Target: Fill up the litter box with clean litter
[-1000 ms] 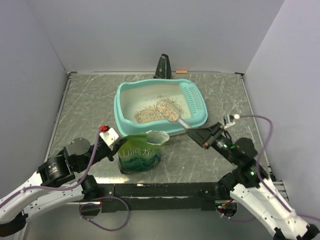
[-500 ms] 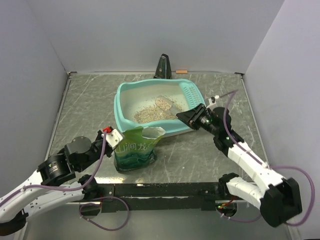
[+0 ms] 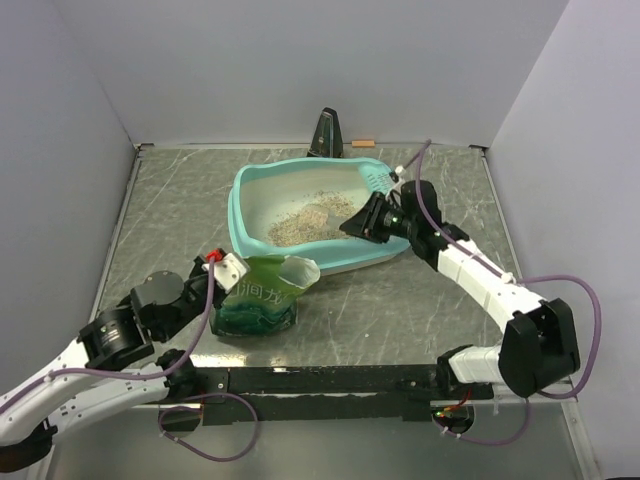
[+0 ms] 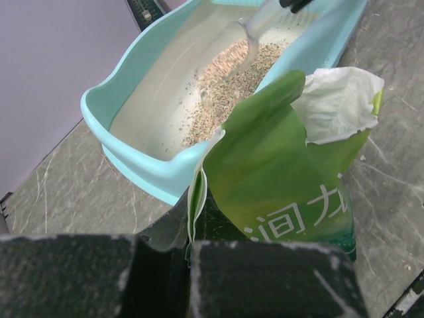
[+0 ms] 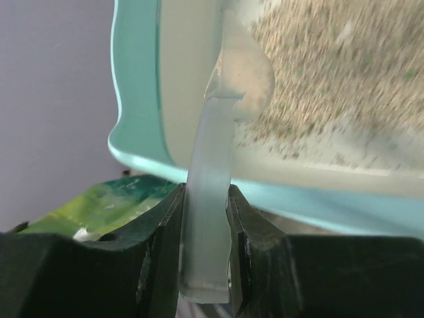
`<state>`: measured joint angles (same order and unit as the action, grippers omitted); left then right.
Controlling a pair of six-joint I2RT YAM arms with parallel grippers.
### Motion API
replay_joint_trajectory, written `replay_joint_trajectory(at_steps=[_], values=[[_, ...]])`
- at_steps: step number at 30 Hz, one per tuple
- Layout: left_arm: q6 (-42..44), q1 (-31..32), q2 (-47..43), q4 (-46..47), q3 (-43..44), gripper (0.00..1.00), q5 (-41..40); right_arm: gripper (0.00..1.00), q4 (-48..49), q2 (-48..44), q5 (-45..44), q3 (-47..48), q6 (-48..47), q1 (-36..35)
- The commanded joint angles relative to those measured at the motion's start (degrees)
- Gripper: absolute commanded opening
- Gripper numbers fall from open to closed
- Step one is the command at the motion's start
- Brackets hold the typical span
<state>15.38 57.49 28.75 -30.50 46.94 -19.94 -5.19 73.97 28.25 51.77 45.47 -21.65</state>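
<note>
The teal litter box [image 3: 236, 212] stands mid-table with a heap of beige clean litter [image 3: 293, 230] inside, also seen in the left wrist view [image 4: 225, 86] and right wrist view [image 5: 331, 66]. My right gripper [image 3: 364, 222] is at the box's near right rim, shut on the handle of a translucent white scoop [image 5: 209, 165]. The scoop bowl [image 3: 325, 212] hangs over the heap. My left gripper [image 4: 180, 246] is shut on the side seam of the open green litter bag [image 4: 278, 172]. That bag [image 3: 262, 300] leans in front of the box.
The box's slotted sieve grid [image 3: 385, 190] sits at its right end, under my right forearm. A dark pointed object [image 3: 325, 133] and a small tan stick [image 3: 362, 143] lie at the back wall. Grey walls close in the table on three sides.
My right arm has reached forward and left over the box, bringing the scoop lower over the heap. The left gripper has pulled the bag slightly left.
</note>
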Motion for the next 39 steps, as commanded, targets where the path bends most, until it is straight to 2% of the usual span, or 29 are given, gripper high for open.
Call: replay_joint_trajectory(at_steps=[1, 5, 8, 12, 16, 19, 26, 31, 36, 39], values=[[-0.2, -1.6, 2.4, 14.4, 1.9, 0.01, 2.7, 0.00, -9.4, 2.3, -6.7, 11.3, -14.6, -0.2], [-1.1, -4.5, 5.0, 14.2, 2.5, 0.01, 7.4, 0.00, -19.6, 7.1, -12.5, 17.8, -23.0, -0.2], [-1.5, -6.9, 6.4, 14.1, 2.1, 0.01, 10.7, 0.00, -23.5, 11.6, -15.4, 22.7, -28.5, -0.8], [-1.6, -9.9, 6.9, 14.7, 0.7, 0.01, 14.0, 0.00, -30.3, 17.2, -24.8, 28.3, -36.0, -3.4], [-2.2, -12.4, 6.8, 16.3, -1.3, 0.01, 16.3, 0.00, -31.6, 17.7, -35.9, 31.5, -40.5, -8.5], [-2.5, -13.0, 6.8, 16.7, -1.7, 0.01, 16.3, 0.00, -31.8, 17.0, -40.5, 33.0, -43.4, -12.3], [-1.9, -15.3, 10.0, 19.7, -1.9, 0.01, 12.7, 0.00, -34.0, 15.7, -59.8, 36.0, -49.2, -20.4], [-1.4, -19.4, 13.3, 21.6, -1.4, 0.01, 11.2, 0.00, -33.4, 12.8, -64.6, 35.2, -50.7, -22.7], [-1.7, -26.3, 15.3, 25.0, -1.3, 0.01, 15.9, 0.00, -33.7, 9.4, -65.6, 34.2, -50.3, -24.7], [-2.2, -27.9, 14.6, 26.3, -2.5, 0.01, 18.1, 0.00, -34.9, 7.8, -65.3, 34.2, -49.3, -25.5]])
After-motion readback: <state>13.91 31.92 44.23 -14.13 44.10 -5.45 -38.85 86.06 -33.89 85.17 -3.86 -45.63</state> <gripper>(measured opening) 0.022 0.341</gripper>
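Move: The right hand holds the loaded scoop, its bowl out to the left; the litter patch in the box lies about 7 cm ahead, 10 cm left and 13 cm below that hand. The box's slotted end is some 11 cm ahead and 9 cm right, and the bag about 16 cm back and 22 cm left. The left hand grips the bag's edge, the bag's middle 8 cm to its right and 10 cm below; the litter box's middle is some 24 cm ahead and 21 cm right of it. Still gripping the scoop, the right hand turns it over through some 75 degrees, from pointing leftward to forward and down: it reaches forward over the box, drifting right and dipping, then draws back a little and rises about 10 cm. The left hand keeps its pinch on the bag's edge and carries it forward towards the litter box some 9 cm, sinking slightly and turning a little counter-clockwise. ##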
